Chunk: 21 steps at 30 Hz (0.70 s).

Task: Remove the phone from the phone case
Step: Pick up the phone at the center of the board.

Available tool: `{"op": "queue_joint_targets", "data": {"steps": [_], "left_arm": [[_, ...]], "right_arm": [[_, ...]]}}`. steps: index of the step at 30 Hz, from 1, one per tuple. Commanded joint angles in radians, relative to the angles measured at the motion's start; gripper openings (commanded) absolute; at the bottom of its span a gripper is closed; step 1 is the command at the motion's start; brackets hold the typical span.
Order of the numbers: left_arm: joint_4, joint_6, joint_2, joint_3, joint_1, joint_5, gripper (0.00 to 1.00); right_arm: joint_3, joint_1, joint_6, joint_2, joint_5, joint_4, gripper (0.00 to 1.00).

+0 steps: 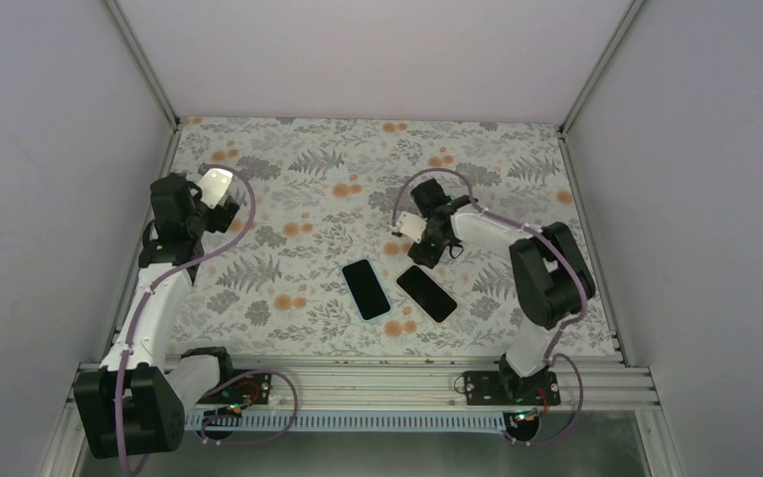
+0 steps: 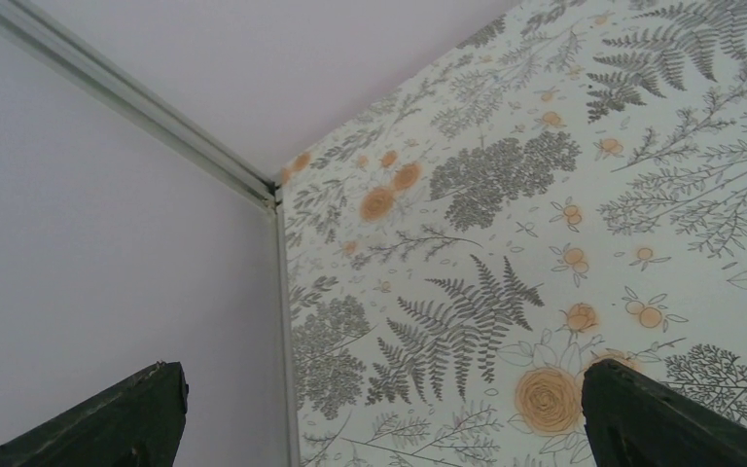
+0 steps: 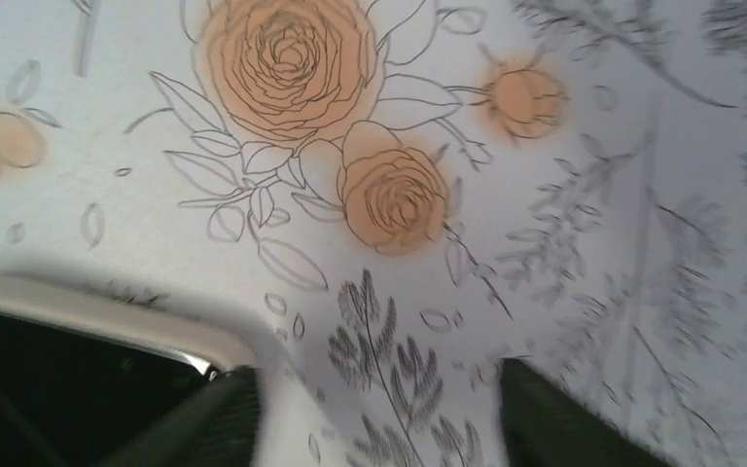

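A black slab with a light-blue rim, the phone case (image 1: 366, 288), lies flat near the table's middle; I cannot tell whether a phone sits in it. A bare black phone (image 1: 426, 293) lies just to its right, apart from it. Its silver-rimmed corner shows in the right wrist view (image 3: 88, 326). My right gripper (image 1: 425, 250) hovers low just beyond the phone's far end, open and empty (image 3: 379, 428); its left finger (image 3: 219, 418) is at the phone's corner. My left gripper (image 1: 209, 199) is open and empty at the far left, facing the back corner (image 2: 389, 428).
The table has a floral cover (image 1: 298, 199). White walls close in the left, back and right sides, with a metal corner post (image 2: 195, 146) close to the left gripper. An aluminium rail (image 1: 358, 378) runs along the near edge.
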Motion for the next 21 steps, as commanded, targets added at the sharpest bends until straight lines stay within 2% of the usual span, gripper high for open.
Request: {"op": "queue_joint_targets", "data": {"steps": [1, 2, 6, 11, 15, 21], "left_arm": [[0.003, -0.002, -0.042, -0.016, 0.02, -0.002, 1.0], [0.007, -0.007, -0.042, -0.017, 0.021, -0.01, 1.0], [-0.002, -0.02, -0.013, -0.006, 0.021, -0.033, 1.0], [-0.01, -0.03, 0.005, 0.005, 0.021, -0.045, 1.0], [-0.064, -0.029, 0.002, 0.024, 0.02, -0.009, 1.0], [-0.093, -0.043, 0.005, 0.046, 0.019, -0.053, 1.0]], "right_arm": [[-0.036, 0.0, 0.052, -0.169, 0.012, -0.03, 0.96], [-0.044, 0.001, 0.069, -0.195, 0.003, -0.052, 0.99], [-0.102, 0.041, 0.083, -0.239, -0.127, -0.215, 1.0], [-0.244, 0.148, 0.104, -0.291, -0.005, -0.189, 1.0], [-0.255, 0.161, 0.178, -0.269, 0.063, -0.161, 1.0], [-0.265, 0.173, 0.198, -0.247, 0.128, -0.134, 1.0]]}}
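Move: The phone in the pale-edged case lies just behind the right hand: its middle is about 9 cm back, 1 cm to the right and some 3 cm below, with its far corner close by the barely parted fingers. The blue-edged phone is about 9 cm back and 16 cm to the hand's left. From the idle left hand, the pale-edged phone lies roughly 45 cm to the right, 14 cm back and 22 cm lower. Rising about 5 cm off the phone's far corner, the right hand spreads its fingers from not quite half open to fully open, then sweeps back some 12 cm towards its base, over the pale-edged phone. On the way it sinks the same 5 cm again and drifts 2 to 3 cm right, ending low with the open fingers on either side of the phone's long edges, still pointing down and not yet closing. ##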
